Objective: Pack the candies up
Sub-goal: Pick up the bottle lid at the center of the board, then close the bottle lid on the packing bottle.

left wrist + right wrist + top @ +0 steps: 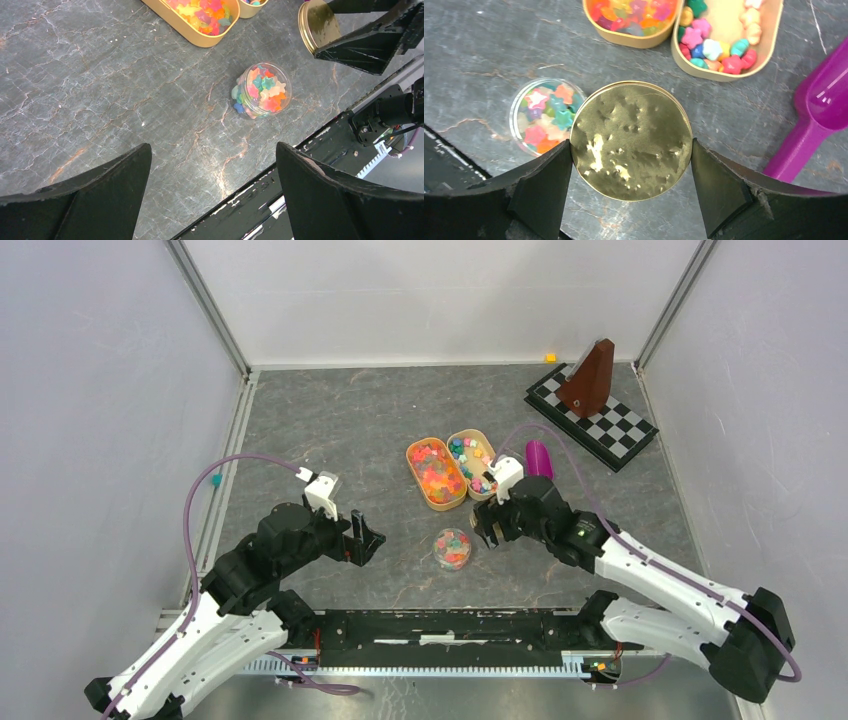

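A small clear jar [453,548] filled with mixed bright candies [263,88] stands open on the table; it also shows in the right wrist view [545,120]. My right gripper [488,530] is shut on a round gold lid [631,141], held just right of the jar and above the table. The lid also shows in the left wrist view [318,23]. My left gripper [365,540] is open and empty, left of the jar. Two tan oval trays [421,480] [486,443] hold more candies. The purple scoop [539,458] lies right of the trays.
A checkered board [605,430] with a brown metronome [590,378] stands at the back right. A small orange piece [550,357] lies by the back wall. The black rail [450,628] runs along the near edge.
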Controlling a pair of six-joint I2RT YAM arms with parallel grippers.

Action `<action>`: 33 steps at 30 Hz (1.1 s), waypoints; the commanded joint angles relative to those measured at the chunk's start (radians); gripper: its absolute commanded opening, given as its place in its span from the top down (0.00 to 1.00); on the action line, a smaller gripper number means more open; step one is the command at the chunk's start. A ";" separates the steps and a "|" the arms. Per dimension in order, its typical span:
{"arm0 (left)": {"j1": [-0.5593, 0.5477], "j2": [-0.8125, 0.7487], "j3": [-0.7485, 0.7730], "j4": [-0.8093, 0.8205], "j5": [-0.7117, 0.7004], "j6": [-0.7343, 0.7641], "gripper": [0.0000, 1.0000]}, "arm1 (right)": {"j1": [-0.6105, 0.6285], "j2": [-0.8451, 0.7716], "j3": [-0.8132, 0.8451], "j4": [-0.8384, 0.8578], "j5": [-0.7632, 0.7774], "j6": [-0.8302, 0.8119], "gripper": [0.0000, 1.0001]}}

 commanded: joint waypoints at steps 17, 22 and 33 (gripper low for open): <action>0.002 -0.011 -0.002 0.020 -0.018 -0.003 0.00 | 0.260 0.259 0.201 -0.024 0.051 -0.005 0.26; 0.002 -0.013 -0.002 0.020 -0.017 -0.003 0.00 | 0.275 0.314 0.212 -0.012 0.061 -0.003 0.26; 0.002 -0.020 -0.002 0.019 -0.020 -0.003 0.00 | 0.296 0.367 0.219 0.008 0.052 0.003 0.25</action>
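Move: Your right fingers already hold the bottle lid by its rim, clear of the board. The open candy jar it goes to stands about 7 cm to the left and 2 cm back, its middle some 9 cm below. The orange candy tray is about 13 cm ahead and 10 cm left, the beige tray 15 cm ahead and 2 cm left. From the left hand the jar lies about 14 cm right, 3 cm ahead and 16 cm lower. Carry the pinched lid with the right gripper about 8 cm left and 4 cm back to the candy jar, rising a centimetre first, then sinking nearly 5 cm so that it comes down close over the jar's mouth. Turn the wrist some 15 degrees counter-clockwise on the way, tip it slightly further down, ease off at the end and keep the grip. ##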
